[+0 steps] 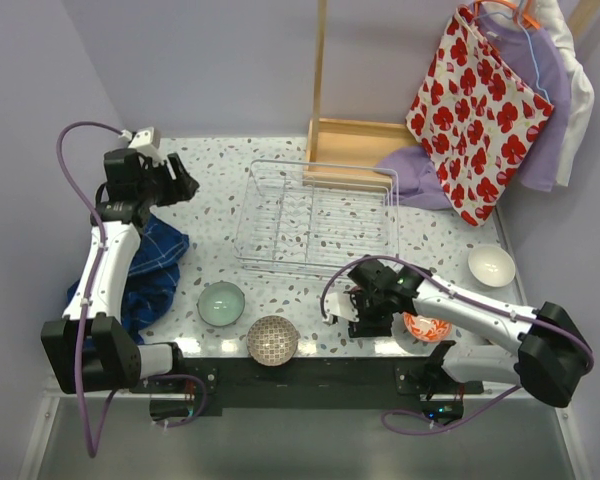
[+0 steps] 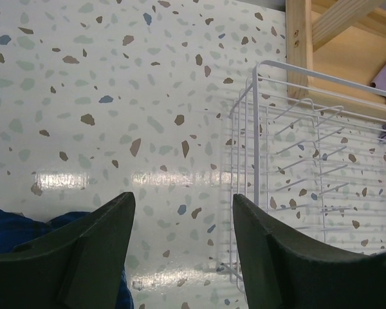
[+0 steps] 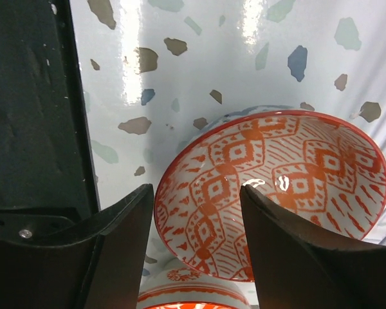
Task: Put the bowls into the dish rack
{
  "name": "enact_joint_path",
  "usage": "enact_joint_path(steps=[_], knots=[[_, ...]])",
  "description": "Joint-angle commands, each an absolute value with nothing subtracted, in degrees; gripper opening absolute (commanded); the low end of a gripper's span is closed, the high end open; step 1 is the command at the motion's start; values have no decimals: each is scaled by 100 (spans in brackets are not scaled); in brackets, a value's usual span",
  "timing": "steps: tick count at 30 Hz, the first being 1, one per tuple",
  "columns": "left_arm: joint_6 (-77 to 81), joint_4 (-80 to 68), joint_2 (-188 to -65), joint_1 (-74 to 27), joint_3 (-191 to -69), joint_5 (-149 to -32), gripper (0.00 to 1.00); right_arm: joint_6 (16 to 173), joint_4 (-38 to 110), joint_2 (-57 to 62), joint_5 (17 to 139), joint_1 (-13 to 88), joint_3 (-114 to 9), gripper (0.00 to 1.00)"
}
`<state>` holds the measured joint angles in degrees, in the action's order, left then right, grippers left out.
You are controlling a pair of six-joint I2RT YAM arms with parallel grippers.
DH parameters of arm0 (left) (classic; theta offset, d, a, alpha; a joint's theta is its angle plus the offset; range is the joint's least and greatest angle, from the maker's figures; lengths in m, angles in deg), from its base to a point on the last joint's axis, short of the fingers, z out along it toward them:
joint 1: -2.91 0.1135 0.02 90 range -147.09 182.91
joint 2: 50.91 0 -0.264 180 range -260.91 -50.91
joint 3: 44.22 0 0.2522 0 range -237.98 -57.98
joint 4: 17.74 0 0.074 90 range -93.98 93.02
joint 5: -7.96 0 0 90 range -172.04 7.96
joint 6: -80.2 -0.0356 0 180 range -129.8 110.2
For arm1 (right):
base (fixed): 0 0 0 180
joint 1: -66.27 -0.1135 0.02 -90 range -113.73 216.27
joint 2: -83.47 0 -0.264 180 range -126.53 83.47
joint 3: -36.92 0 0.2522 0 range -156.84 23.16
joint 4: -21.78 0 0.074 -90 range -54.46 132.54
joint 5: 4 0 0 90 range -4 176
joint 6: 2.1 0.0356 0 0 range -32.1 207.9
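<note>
The clear wire dish rack stands empty at mid-table; its left edge shows in the left wrist view. A pale green bowl and a brown net-patterned bowl sit near the front. A white bowl sits at the right. My right gripper is open, low beside a red/orange patterned bowl. In the right wrist view that bowl is tilted between my fingertips, above a second red-rimmed bowl. My left gripper is open and empty left of the rack.
A blue cloth lies under the left arm. A shallow wooden box with an upright post stands behind the rack. Purple cloth and a red-flowered bag hang at back right. The table's black front edge is close to the right gripper.
</note>
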<state>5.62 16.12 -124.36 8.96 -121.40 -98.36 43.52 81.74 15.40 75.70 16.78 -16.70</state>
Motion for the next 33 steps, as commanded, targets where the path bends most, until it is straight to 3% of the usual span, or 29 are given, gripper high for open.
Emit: enact_joint_path(steps=[1, 7, 10, 13, 15, 28, 33], knots=[[558, 1333, -12263, 950, -12091, -9953, 67, 4501, 7896, 1553, 7713, 1644, -1578, 52], [558, 1307, -12131, 977, -11959, -9988, 67, 4519, 7887, 1606, 7678, 1644, -1508, 41], [558, 1299, -12078, 986, -11889, -10006, 67, 4431, 8001, 1615, 7607, 1644, -1543, 31], [532, 1307, -12008, 986, -11766, -9997, 67, 4369, 8159, 1641, 7520, 1644, -1630, 17], [505, 1351, -11964, 994, -11731, -9997, 67, 4387, 8396, 1676, 7476, 1644, -1805, 1], [417, 1413, -12174, 994, -11818, -10401, 66, 3921, 11690, 1993, 6307, 1644, -4178, 0], [339, 1290, -12464, 951, -11818, -10577, 66, 4000, 11702, 1633, 6517, 1670, -5198, 0]])
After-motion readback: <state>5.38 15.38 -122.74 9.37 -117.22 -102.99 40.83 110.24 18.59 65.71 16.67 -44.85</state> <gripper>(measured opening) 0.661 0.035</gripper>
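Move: The bowl aimed at, the red patterned one, is almost under the right hand: its middle is about 4 cm ahead, 2 cm left and 2 cm below, so its near rim already stands between the open fingers. The orange bowl is some 12 cm right of this hand and 2 cm ahead; the dish rack's middle is about 25 cm ahead and 12 cm left. From the left hand the red bowl is roughly 22 cm back, 43 cm right and 20 cm below. Sinking less than 1 cm as they shut, the right fingers pinch the red bowl's near rim, one inside the wall and one outside, then carry the bowl nearly straight up, quickly, by about 13 cm. On the way the hand eases roughly 3 cm back towards the base and tilts slightly. The left hand, empty and open, drifts a centimetre or two back and down. ##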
